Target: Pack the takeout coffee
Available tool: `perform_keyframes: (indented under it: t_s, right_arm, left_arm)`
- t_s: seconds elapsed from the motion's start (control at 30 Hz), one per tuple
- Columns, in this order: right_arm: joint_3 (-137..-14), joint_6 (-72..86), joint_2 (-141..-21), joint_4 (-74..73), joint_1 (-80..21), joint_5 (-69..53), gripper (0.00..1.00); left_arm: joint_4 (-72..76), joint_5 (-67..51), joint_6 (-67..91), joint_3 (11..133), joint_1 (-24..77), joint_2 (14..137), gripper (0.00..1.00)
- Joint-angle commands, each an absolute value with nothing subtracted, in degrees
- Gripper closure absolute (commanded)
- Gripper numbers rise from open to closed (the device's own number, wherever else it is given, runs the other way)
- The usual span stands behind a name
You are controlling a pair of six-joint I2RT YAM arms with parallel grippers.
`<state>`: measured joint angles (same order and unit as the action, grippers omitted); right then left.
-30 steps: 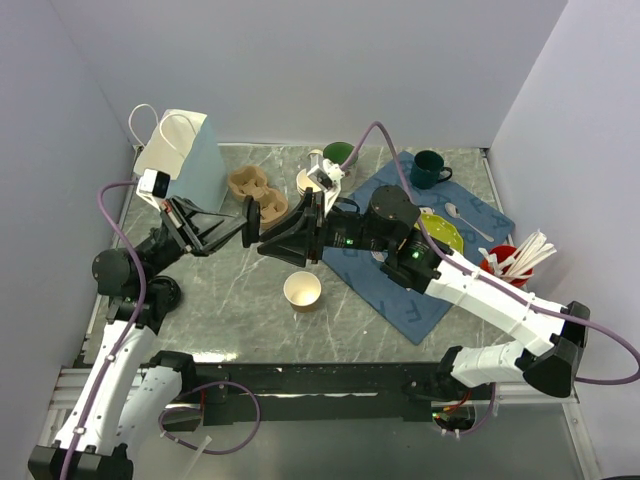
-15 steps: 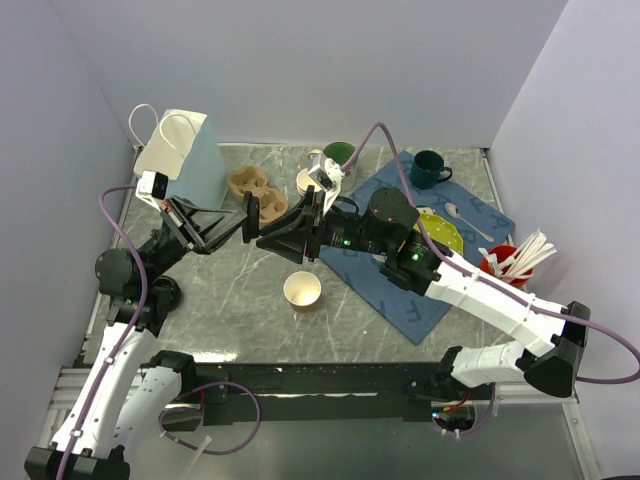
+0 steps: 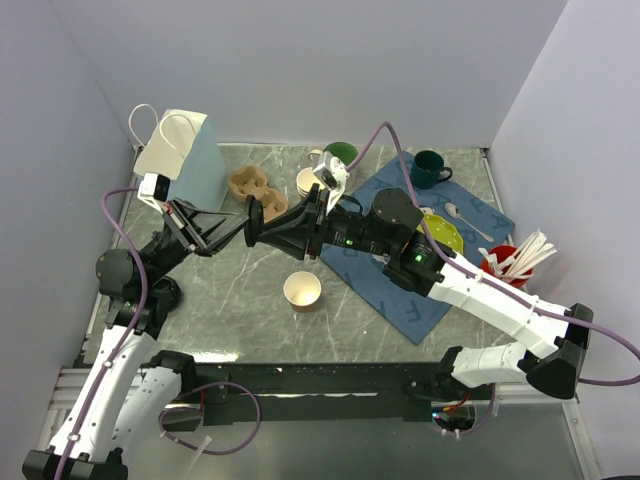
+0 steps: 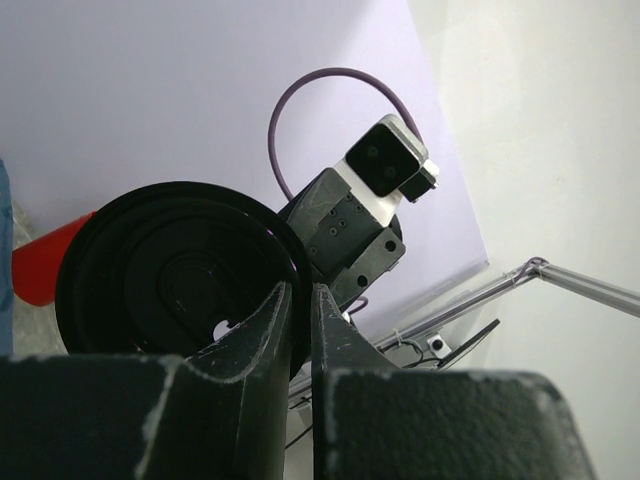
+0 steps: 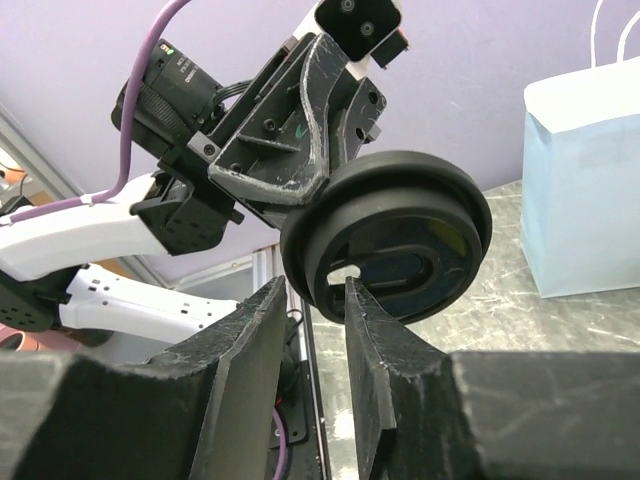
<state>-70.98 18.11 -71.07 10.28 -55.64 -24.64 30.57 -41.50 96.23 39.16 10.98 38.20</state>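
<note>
The takeout coffee's brown paper cup (image 3: 302, 290), white inside, stands lidless on the marble table in front of both arms. Its round black lid (image 3: 253, 218) hangs in the air above the table, held on edge. My left gripper (image 4: 300, 300) is shut on the lid's (image 4: 170, 270) rim. From the other side my right gripper (image 5: 315, 300) straddles the lid's (image 5: 400, 230) lower rim. Its jaws are open: one finger is inside the rim, and a gap shows at the other. In the top view the two grippers meet tip to tip, right gripper (image 3: 264, 232) against left gripper (image 3: 247, 224).
A light-blue paper bag (image 3: 190, 155) stands at the back left, with a pulp cup carrier (image 3: 250, 185) and stacked paper cups (image 3: 308, 180) beside it. Green mugs (image 3: 340, 153), (image 3: 430, 168), a yellow-green plate (image 3: 445, 235), a spoon (image 3: 465, 218) and a red cutlery holder (image 3: 510, 262) surround the blue cloth (image 3: 400, 290).
My right gripper has crept slightly right and its jaws have narrowed a little around the rim. The left gripper has kept the lid still.
</note>
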Motion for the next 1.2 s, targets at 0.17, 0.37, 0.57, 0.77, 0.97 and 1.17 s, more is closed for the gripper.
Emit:
perform_keyframes:
  t_s: [0.17,0.37,0.57,0.77,0.97,1.17]
  right_arm:
    - [-71.28,18.89,-69.96,14.32,-55.99,-26.54,0.64]
    - [-72.25,20.04,-71.28,15.03,-56.34,-28.12,0.66]
    - [-73.3,20.57,-72.24,15.56,-56.78,-28.91,0.87]
    - [-72.07,20.13,-69.35,12.05,-56.95,-24.54,1.0]
    - [-73.38,16.35,-64.25,-7.59,-56.86,-15.57,1.0]
    - [-80.67,17.05,-66.52,-35.18,-56.78,-6.79,1.0]
  left_arm:
    - [31.72,-35.6,97.99,39.55,12.57,36.3,0.99]
    - [32.43,-33.75,98.35,38.67,14.24,36.3,0.99]
    - [32.35,-32.7,97.82,38.32,15.64,36.3,0.99]
    - [27.0,-31.12,95.02,38.14,15.82,34.46,0.73]
    - [2.67,-23.05,83.16,43.06,15.82,33.66,0.01]
    - [-28.74,-15.92,64.01,55.36,15.73,45.23,0.01]
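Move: The left fingers still hold the black lid by its rim, high over the table; its middle is about 2 cm ahead, 3 cm to the right of and 3 cm below the left hand. From the right hand, whose parted fingers are at the near rim, it lies some 3 cm ahead, 2 cm left and 2 cm up. The open cup stands about 1 cm ahead of the right hand, 4 cm right and 34 cm below; the cup tray some 24 cm ahead, 6 cm left, 36 cm below. Easing back only about 1 cm, the right hand shuts its fingers on the lid's near rim while the left keeps its pinch and creeps up 1 cm. Then the left opens wide, lets go and swings forward and down, some 6 cm in all; the right carries the lid about 4 cm to its right and 3 cm down, fingertips tipping down slightly. ##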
